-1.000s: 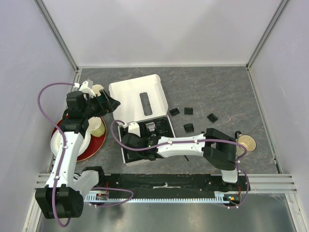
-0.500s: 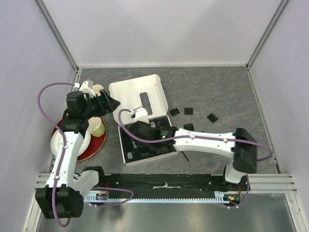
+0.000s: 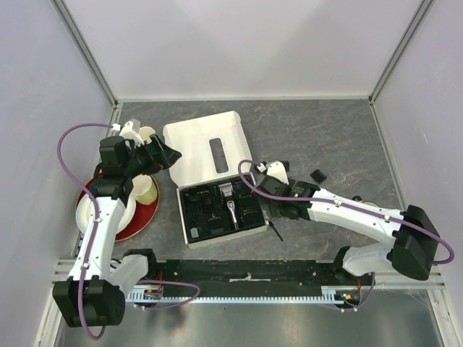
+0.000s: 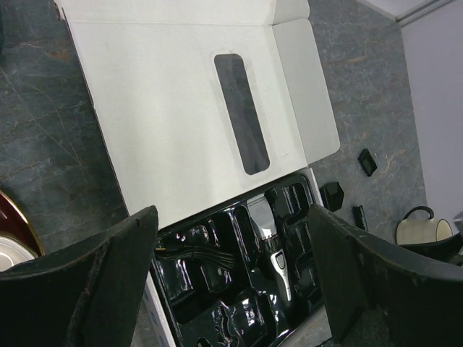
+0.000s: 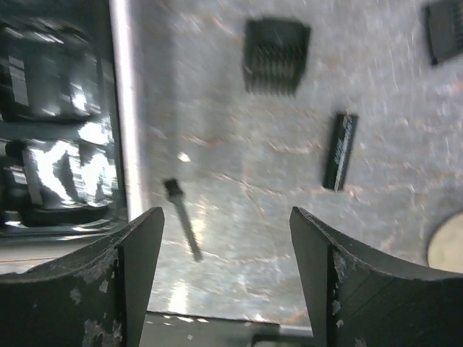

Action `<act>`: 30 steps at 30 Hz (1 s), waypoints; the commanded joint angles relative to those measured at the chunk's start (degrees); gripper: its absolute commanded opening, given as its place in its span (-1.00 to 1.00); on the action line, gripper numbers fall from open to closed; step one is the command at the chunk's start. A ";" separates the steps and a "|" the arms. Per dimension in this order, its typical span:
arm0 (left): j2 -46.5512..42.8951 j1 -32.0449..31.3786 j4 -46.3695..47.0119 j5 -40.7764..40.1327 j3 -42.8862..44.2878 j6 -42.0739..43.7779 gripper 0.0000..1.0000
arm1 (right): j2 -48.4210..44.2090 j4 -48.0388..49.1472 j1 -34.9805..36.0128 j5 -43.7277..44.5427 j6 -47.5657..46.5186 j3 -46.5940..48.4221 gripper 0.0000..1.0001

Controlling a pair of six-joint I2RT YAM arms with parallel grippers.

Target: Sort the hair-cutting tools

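Observation:
The silver-and-black clipper (image 3: pixel 230 206) lies in the middle slot of the black tray (image 3: pixel 206 224), and the left wrist view also shows the clipper (image 4: pixel 275 249). My right gripper (image 3: pixel 278 210) hangs open just right of the tray, with nothing between its fingers. Below my right gripper (image 5: pixel 226 217) lies a tiny brush (image 5: pixel 182 220) on the table. Beyond it are a comb guard (image 5: pixel 275 56) and a slim black stick (image 5: pixel 340 150). One more guard (image 3: pixel 318 176) lies further right. My left gripper (image 3: pixel 165 155) is open above the left of the box lid (image 3: pixel 206 148).
A red plate (image 3: pixel 148 217) with a cream mug (image 3: pixel 145 189) stands at the left under my left arm. Another cream mug (image 4: pixel 423 230) sits at the right, mostly hidden by my right forearm in the top view. The open white lid leans behind the tray.
My right gripper has opened and pulled back to the right, off the tray. The clipper, covered by it before, now lies in plain view in the tray. The left arm has not moved.

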 commanded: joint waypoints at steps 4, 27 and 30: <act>1.16 0.14 1.78 1.69 0.52 0.87 0.81 | -1.54 -2.28 -1.53 -2.16 -0.17 -4.87 0.47; 2.13 0.05 1.08 1.25 0.69 1.22 0.81 | 7.16 9.68 -3.47 -19.22 -3.88 -11.38 -0.15; 2.13 0.14 1.08 1.25 0.69 1.22 0.82 | 8.65 10.03 -3.55 -19.48 -3.17 -11.64 -0.18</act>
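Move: The small brush lies on the table about 13 cm below my right hand and some 4 cm back, roughly level sideways. From that same hand, the toothed comb guard is about 11 cm ahead and 3 cm to the right, the short black stick 7 cm ahead and 11 cm right, and the open tray box has its middle about 20 cm left and 4 cm ahead. My left hand has the brush some 34 cm to its right, 14 cm back and 24 cm down. I bring my empty right hand down about 9 cm and back 5 cm towards the small brush beside the box's right edge. It first drifts some 3 cm right, then eases back left as I slow down, and I tip the fingers about 20 degrees steeper while narrowing them from wide open to roughly half, without reaching the brush. ##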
